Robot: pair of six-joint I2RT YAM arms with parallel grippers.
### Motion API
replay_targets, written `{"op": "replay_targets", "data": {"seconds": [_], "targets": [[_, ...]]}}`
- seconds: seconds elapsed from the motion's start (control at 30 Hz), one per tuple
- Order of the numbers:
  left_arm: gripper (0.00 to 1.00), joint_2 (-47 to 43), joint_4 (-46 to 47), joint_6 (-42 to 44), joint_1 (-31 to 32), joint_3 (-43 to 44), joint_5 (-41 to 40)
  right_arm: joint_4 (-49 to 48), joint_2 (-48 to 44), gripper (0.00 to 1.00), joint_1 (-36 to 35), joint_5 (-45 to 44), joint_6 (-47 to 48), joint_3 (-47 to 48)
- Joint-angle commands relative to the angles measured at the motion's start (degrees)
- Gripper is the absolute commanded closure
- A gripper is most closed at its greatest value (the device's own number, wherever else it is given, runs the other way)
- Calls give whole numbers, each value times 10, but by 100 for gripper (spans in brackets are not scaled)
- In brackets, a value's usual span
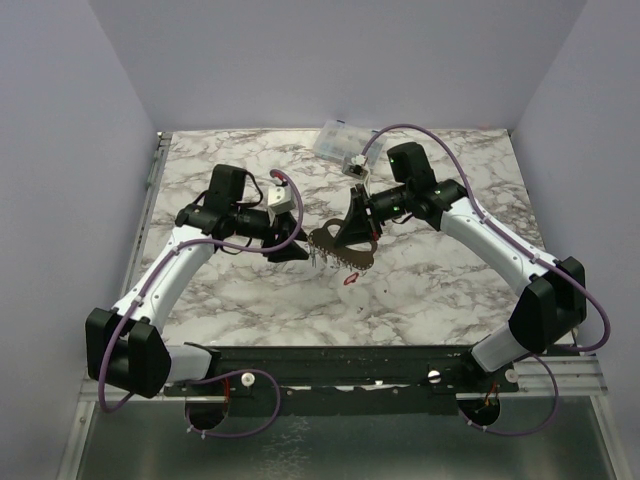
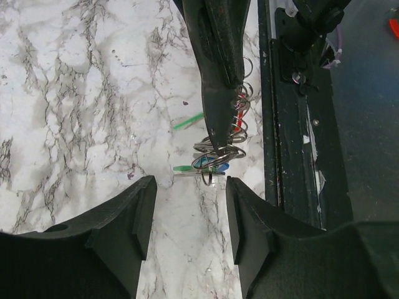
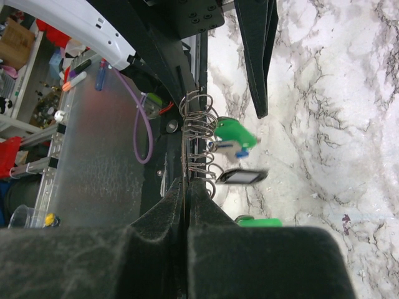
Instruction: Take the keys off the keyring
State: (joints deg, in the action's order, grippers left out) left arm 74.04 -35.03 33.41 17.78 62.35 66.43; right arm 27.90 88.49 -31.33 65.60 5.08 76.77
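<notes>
My right gripper (image 1: pixel 352 228) (image 3: pixel 187 187) is shut on the keyring (image 1: pixel 338 250) (image 3: pixel 186 146), a flat metal loop seen edge-on in the right wrist view and held above the marble. Small wire rings (image 3: pixel 198 134) (image 2: pixel 219 149) hang along it, carrying keys with a green tag (image 3: pixel 235 132), a blue-and-white tag (image 3: pixel 228 148) and a dark-framed tag (image 3: pixel 243 177). My left gripper (image 1: pixel 290 246) (image 2: pixel 190 199) stands open just left of the ring's end, nothing between its fingers (image 2: pixel 144 208). A red tag (image 2: pixel 237 119) shows behind the rings.
A clear plastic box (image 1: pixel 338 141) lies at the back of the marble table (image 1: pixel 450 270). A pale tag with some red (image 1: pixel 354 296) hangs from the keyring. The black rail (image 1: pixel 350 365) runs along the table's near edge.
</notes>
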Motion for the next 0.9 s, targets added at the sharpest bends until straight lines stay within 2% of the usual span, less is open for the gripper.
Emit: {"op": "replay_targets", "data": {"seconds": [0.0, 0.13, 0.4, 0.47, 0.87], "targets": [[48, 8, 18, 9, 12, -2, 29, -13, -7, 99, -2, 29, -13, 19], [57, 11, 21, 5, 12, 3, 34, -16, -7, 99, -2, 30, -16, 16], [94, 0, 22, -9, 12, -2, 23, -29, -5, 99, -1, 33, -32, 13], [100, -6, 20, -15, 10, -6, 13, -28, -7, 99, 1, 27, -30, 9], [100, -23, -10, -34, 0, 2, -44, -42, 0, 99, 51, 4, -29, -22]]}}
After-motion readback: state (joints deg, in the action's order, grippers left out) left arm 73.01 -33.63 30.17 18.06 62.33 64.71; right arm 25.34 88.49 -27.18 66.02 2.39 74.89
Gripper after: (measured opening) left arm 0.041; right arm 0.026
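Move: The green key hangs open between the left fingers, about 1 cm to that gripper's right, 1 cm back and 1 cm below. The blue key is some 3 cm to the left gripper's right, 1 cm back and 3 cm lower; the red key hangs roughly 10 cm right, 8 cm back and 5 cm down. From the right gripper, which already grips the keyring plate, the green key lies about 8 cm left, 1 cm back and 3 cm below. Ease the left gripper barely a centimetre right and close its half-open fingers to pinch the green key by its ring end. Then hold it there, and with the right fingers still shut on the plate draw the plate about 2.5 cm forward and right, away from the left gripper. ##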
